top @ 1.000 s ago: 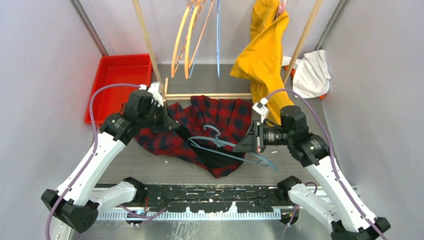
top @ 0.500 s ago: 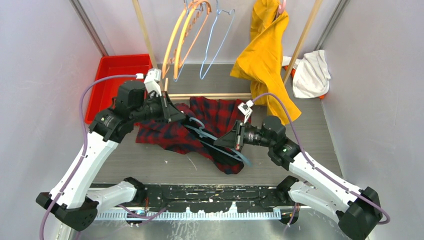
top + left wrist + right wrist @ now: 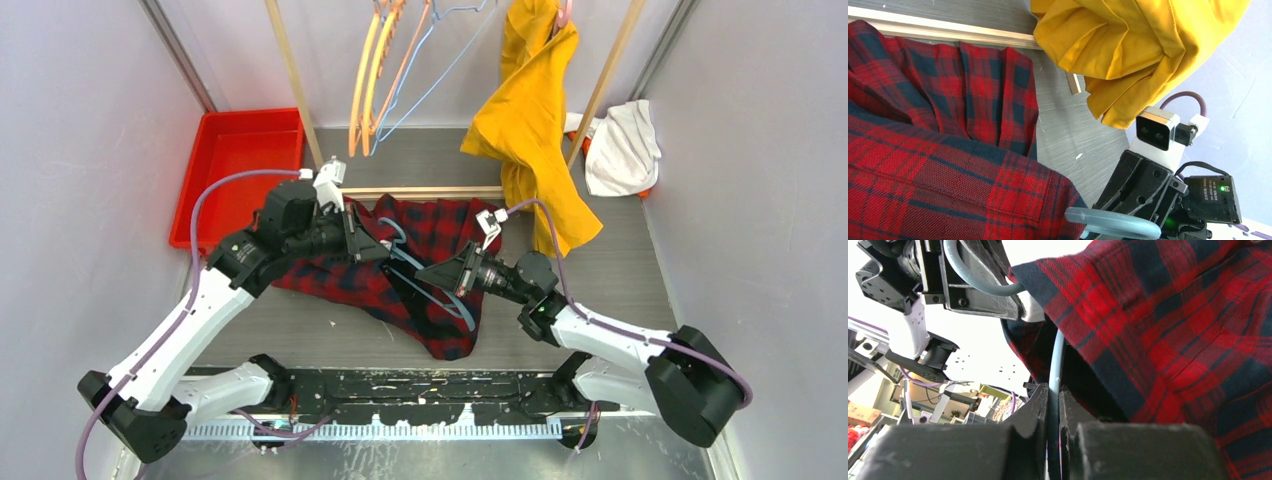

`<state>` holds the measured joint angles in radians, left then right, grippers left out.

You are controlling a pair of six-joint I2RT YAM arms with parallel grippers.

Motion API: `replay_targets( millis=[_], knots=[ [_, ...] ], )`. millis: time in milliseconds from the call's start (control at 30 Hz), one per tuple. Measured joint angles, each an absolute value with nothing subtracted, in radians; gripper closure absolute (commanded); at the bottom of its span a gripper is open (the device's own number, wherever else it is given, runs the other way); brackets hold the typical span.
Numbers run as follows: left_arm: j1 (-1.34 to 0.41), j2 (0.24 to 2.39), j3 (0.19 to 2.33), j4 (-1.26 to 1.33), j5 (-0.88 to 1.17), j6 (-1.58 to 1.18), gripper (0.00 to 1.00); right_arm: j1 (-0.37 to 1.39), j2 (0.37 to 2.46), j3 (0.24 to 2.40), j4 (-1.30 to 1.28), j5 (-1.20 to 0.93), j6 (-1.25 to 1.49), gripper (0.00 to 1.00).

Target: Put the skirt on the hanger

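Note:
The red and dark-blue plaid skirt point(image 3: 440, 225) lies bunched on the grey table, its near-left edge lifted. My left gripper point(image 3: 372, 250) is shut on that lifted edge; the cloth point(image 3: 948, 180) hides its fingers in the left wrist view. A pale blue hanger point(image 3: 455, 300) lies across the skirt, and one arm of it goes under the fabric. My right gripper point(image 3: 424, 272) is shut on the hanger's thin bar point(image 3: 1053, 390), facing the left gripper at close range. The hanger's curved end point(image 3: 1113, 223) shows beside the skirt's hem.
A wooden rack with a floor bar point(image 3: 420, 192) stands behind the skirt. On it hang orange hangers point(image 3: 365, 90), a blue wire hanger, and a yellow garment point(image 3: 530, 110). A red bin point(image 3: 235, 165) sits at back left, a white cloth point(image 3: 622, 148) at back right.
The right gripper has carried the hanger left, close to the left gripper. The left gripper has shifted right with the skirt's edge, and the skirt has bunched. The hanging hangers are swinging.

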<state>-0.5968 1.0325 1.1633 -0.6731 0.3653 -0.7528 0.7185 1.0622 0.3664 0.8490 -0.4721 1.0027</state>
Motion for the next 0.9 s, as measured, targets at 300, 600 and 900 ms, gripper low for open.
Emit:
replay_targets(
  millis=[300,600,900],
  knots=[
    [-0.656,1.03,1.127,-0.624,0.31,-0.77,0.82,0.754,1.237,0.36,1.1,-0.465,1.032,0.99],
    [-0.691,0.973,1.154,-0.759,0.25,-0.717,0.5,0.77,1.312,0.348,1.235,-0.447,1.003,0.99],
    [-0.691,0.905,1.322,-0.977,0.033,-0.694,0.46,0.773,1.308,0.35,1.257,-0.447,0.965,0.99]
  ],
)
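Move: The left fingers still pinch the plaid skirt's waistband; the blue hanger's hook stands about 4 cm ahead of them and 2 cm to their right. From the right hand, which already grips the hanger's arm, the pinched waistband lies some 7 cm left, 5 cm ahead and about 2 cm higher, with the hook roughly 9 cm ahead and 5 cm to the left. Left fingers release the waistband, withdraw some 6 cm left, rising; right feeds the hanger 2 cm left. ##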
